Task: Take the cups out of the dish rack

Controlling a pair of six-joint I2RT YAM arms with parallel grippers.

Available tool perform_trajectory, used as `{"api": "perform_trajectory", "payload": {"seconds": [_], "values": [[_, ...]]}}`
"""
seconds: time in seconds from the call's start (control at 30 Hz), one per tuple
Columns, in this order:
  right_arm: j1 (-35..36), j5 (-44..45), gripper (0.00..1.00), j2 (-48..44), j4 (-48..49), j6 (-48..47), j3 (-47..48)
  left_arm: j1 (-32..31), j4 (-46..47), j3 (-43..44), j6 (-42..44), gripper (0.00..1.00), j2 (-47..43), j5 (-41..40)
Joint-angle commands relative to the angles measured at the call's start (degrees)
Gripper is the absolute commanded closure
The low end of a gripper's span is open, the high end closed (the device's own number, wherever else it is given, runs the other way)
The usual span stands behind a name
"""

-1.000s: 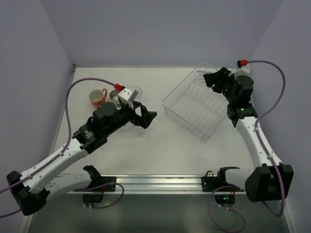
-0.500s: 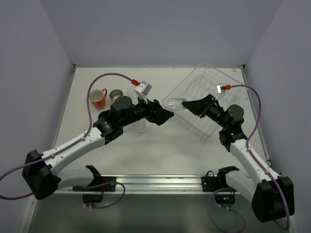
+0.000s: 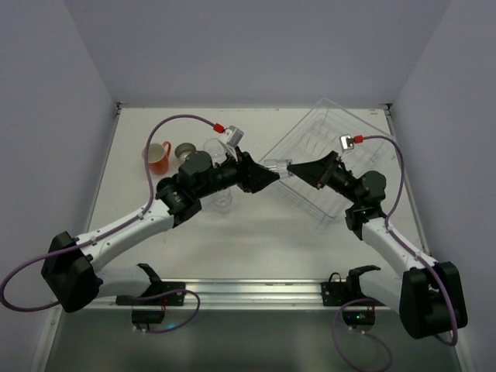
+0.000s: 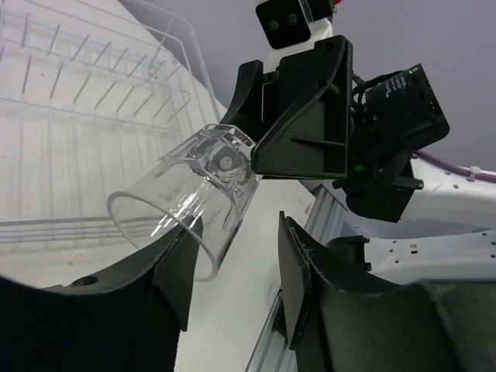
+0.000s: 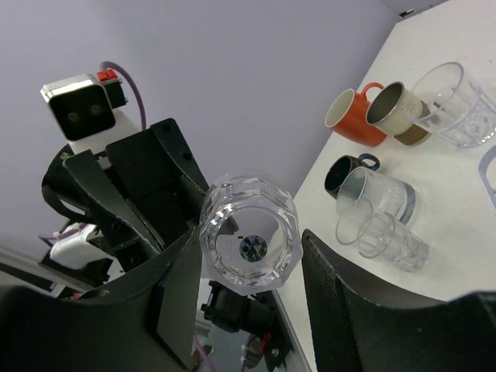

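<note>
A clear tumbler (image 3: 277,166) hangs in mid-air between both grippers, left of the dish rack (image 3: 341,128). My right gripper (image 3: 297,168) is shut on its base end (image 5: 249,240), one finger (image 5: 182,287) on each side. My left gripper (image 3: 267,175) faces it with the jaws apart. In the left wrist view the tumbler's rim (image 4: 182,209) overlaps one finger (image 4: 174,267), and a gap shows to the other. The left gripper (image 4: 240,256) grips nothing. An orange-red mug (image 3: 157,157), a beige cup (image 3: 185,150), a dark blue cup (image 5: 347,174) and other tumblers (image 5: 457,105) stand on the table at the left.
The clear rack (image 4: 77,116) sits slanted at the back right, with no cups showing on its ribs. Two more tumblers (image 5: 384,217) stand close under my left arm. Walls close in the table on three sides. A metal rail (image 3: 256,291) runs along the near edge.
My right arm has swung from the rack to the middle, carrying the tumbler. My left arm has reached right to meet it, and its jaws have narrowed.
</note>
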Motion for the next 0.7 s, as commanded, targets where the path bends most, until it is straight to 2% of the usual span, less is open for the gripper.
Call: {"api": "perform_trajectory", "payload": {"seconds": [0.0, 0.17, 0.2, 0.27, 0.33, 0.37, 0.43, 0.47, 0.5, 0.53, 0.57, 0.67], "values": [[0.82, -3.42, 0.72, 2.37, 7.45, 3.40, -0.33, 0.01, 6.80, 0.20, -1.55, 0.53, 0.69, 3.69], [1.78, -4.31, 0.71, 6.07, 12.72, 6.92, -0.24, 0.02, 7.76, -0.76, -1.29, 0.76, -0.62, 3.43], [2.05, -4.39, 0.71, 7.11, 13.42, 7.10, -0.15, 0.01, 7.68, -0.94, -0.68, 0.87, -0.89, 2.64], [2.67, -4.31, 0.61, 7.65, 13.78, 7.45, 0.02, 0.01, 5.76, -0.77, -0.06, 1.00, -1.94, 1.24], [2.75, -4.04, 0.47, 7.57, 13.96, 7.63, -0.32, 0.01, 1.21, 0.28, 1.96, 1.00, -2.73, -1.57], [2.84, -3.87, 0.32, 7.39, 13.96, 7.63, -0.33, 0.01, -0.83, 0.81, 2.92, 1.00, -3.69, -2.63], [2.84, -3.78, 0.19, 6.08, 12.47, 6.84, -0.41, 0.01, -9.05, 3.61, 6.43, 1.00, -4.58, -6.65], [2.84, -3.60, 0.10, 5.46, 11.94, 6.49, -0.33, 0.10, -12.33, 4.67, 7.84, 1.00, -5.28, -8.16], [2.75, -3.43, 0.06, 4.85, 10.28, 5.96, -0.50, 0.02, -15.75, 6.08, 10.37, 1.00, -5.54, -12.09], [2.75, -3.43, 0.03, 4.06, 9.22, 4.74, -0.50, 0.01, -24.75, 7.40, 11.36, 1.00, -5.89, -13.87], [2.67, -3.17, 0.01, 2.40, 8.08, 4.03, -0.50, 0.01, -28.58, 9.67, 12.41, 1.00, -6.25, -15.54], [2.75, -2.20, 0.01, -1.90, 0.97, -0.62, -0.68, 0.02, -44.14, 13.99, 14.97, 1.00, -5.99, -22.93]]}}
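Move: The clear glass lies on its side in the air, base pinched by the right fingers, mouth turned to the half-open left fingers. Its middle is about 2 cm ahead and 3 cm right of the left hand, and some 2 cm ahead and 4 cm left of the right one. The empty rack is roughly 28 cm ahead and 26 cm right of the left hand, 26 cm below; the nearest standing glass is about 9 cm ahead, 16 cm left, 25 cm below. Almost in place at first, the left hand shuts its fingers on the glass's rim, the forward finger inside the mouth, while the right keeps its hold on the base. The right fingers then spread wide and that hand eases back about 2 cm, as the left carries the glass off to the left, gathering speed over some 4–5 cm and slightly forward, turning about 20 degrees, partly counter-clockwise. ##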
